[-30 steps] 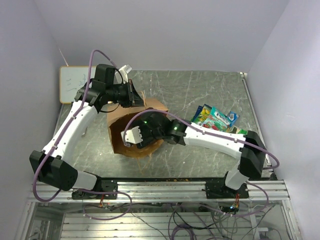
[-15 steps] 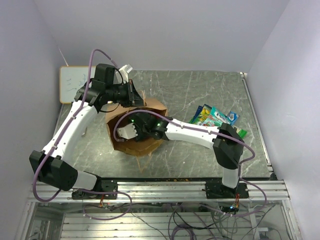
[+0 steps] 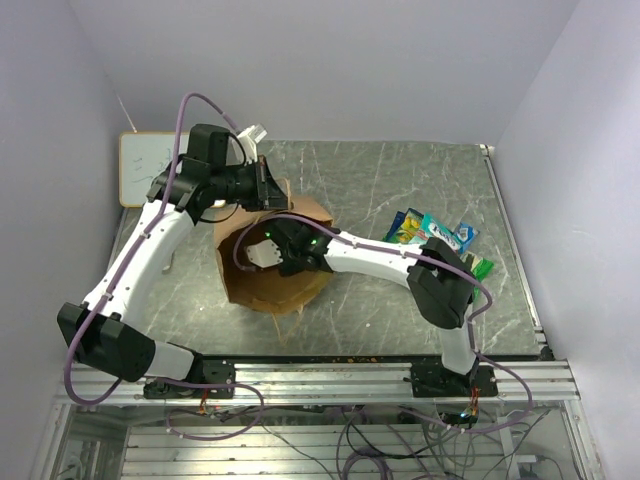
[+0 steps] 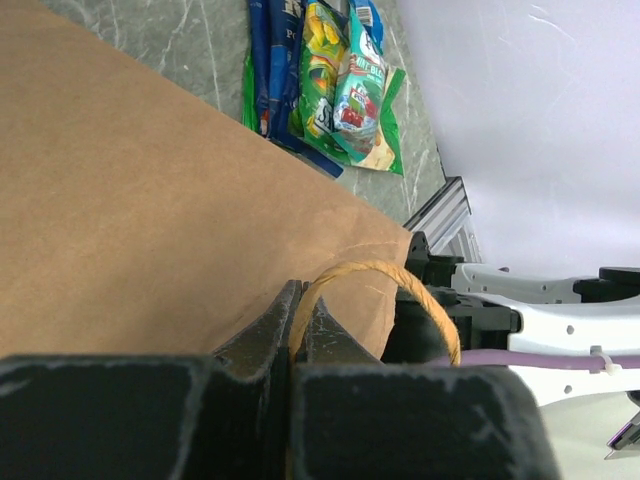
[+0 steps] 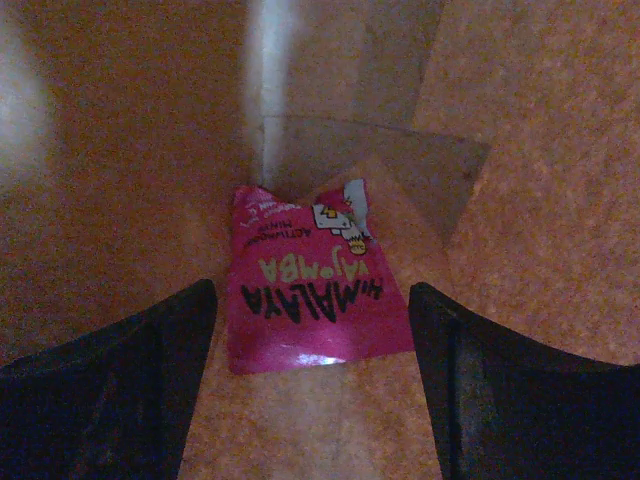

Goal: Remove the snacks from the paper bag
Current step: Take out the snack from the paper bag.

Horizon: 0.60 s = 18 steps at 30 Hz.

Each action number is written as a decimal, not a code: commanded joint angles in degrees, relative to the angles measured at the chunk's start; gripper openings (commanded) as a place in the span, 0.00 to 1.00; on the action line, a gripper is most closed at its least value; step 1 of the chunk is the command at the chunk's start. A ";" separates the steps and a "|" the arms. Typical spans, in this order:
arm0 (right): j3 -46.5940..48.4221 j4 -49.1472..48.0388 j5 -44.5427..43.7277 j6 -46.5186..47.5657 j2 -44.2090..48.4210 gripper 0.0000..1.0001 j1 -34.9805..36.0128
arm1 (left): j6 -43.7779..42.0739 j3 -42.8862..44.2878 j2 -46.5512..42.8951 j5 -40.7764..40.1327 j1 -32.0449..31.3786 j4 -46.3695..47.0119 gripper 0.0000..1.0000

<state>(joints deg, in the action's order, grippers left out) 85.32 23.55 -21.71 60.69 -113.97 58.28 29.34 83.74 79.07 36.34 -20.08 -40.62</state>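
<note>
The brown paper bag (image 3: pixel 268 288) stands mid-table with its mouth open upward. My left gripper (image 3: pixel 266 190) is at the bag's far rim, shut on its twisted paper handle (image 4: pixel 405 285); the jaws (image 4: pixel 298 310) pinch the cord against the bag wall (image 4: pixel 150 180). My right gripper (image 3: pixel 262 254) reaches down inside the bag. In the right wrist view it is open (image 5: pixel 310 300), its fingers either side of a red packet (image 5: pixel 305 275) lying flat on the bag's floor, not touching it. Several snacks (image 3: pixel 432 236) lie in a heap on the table to the right, also seen as a heap of snacks (image 4: pixel 335 70).
A small whiteboard (image 3: pixel 146 168) leans at the table's far left corner. An aluminium rail (image 3: pixel 350 372) runs along the near edge by the arm bases. Walls close in on the left, back and right. The bag's inner walls (image 5: pixel 530 150) surround the right gripper.
My right arm has pushed further left and deeper into the bag, and its jaws have spread wider. The left gripper has kept hold of the handle in place.
</note>
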 commanded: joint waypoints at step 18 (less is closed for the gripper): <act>1.34 -6.90 -13.40 -1.14 -9.42 0.74 -3.75 | -2.61 0.76 -0.20 2.14 -2.78 -1.96 0.07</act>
<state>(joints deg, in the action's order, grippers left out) 85.49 18.79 -31.31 59.94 -122.17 54.96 28.05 83.74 79.09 37.69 -22.44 -40.97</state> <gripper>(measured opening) 0.763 0.076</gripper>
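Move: Inside the paper bag, the pink snack lies about 6 cm ahead of the right hand, 1 cm to its left and 8 cm below. The left-held bag handle is some 20 cm above the right hand and 3 cm back; the snack pile is roughly 32 cm to the right hand's right, 1 cm back and 8 cm lower. From the left hand the pink snack is about 8 cm ahead, 1 cm left and 28 cm down. Right hand, fingers still wide, sinks forward and right some 7 cm towards the pink snack, left keeping the handle. ##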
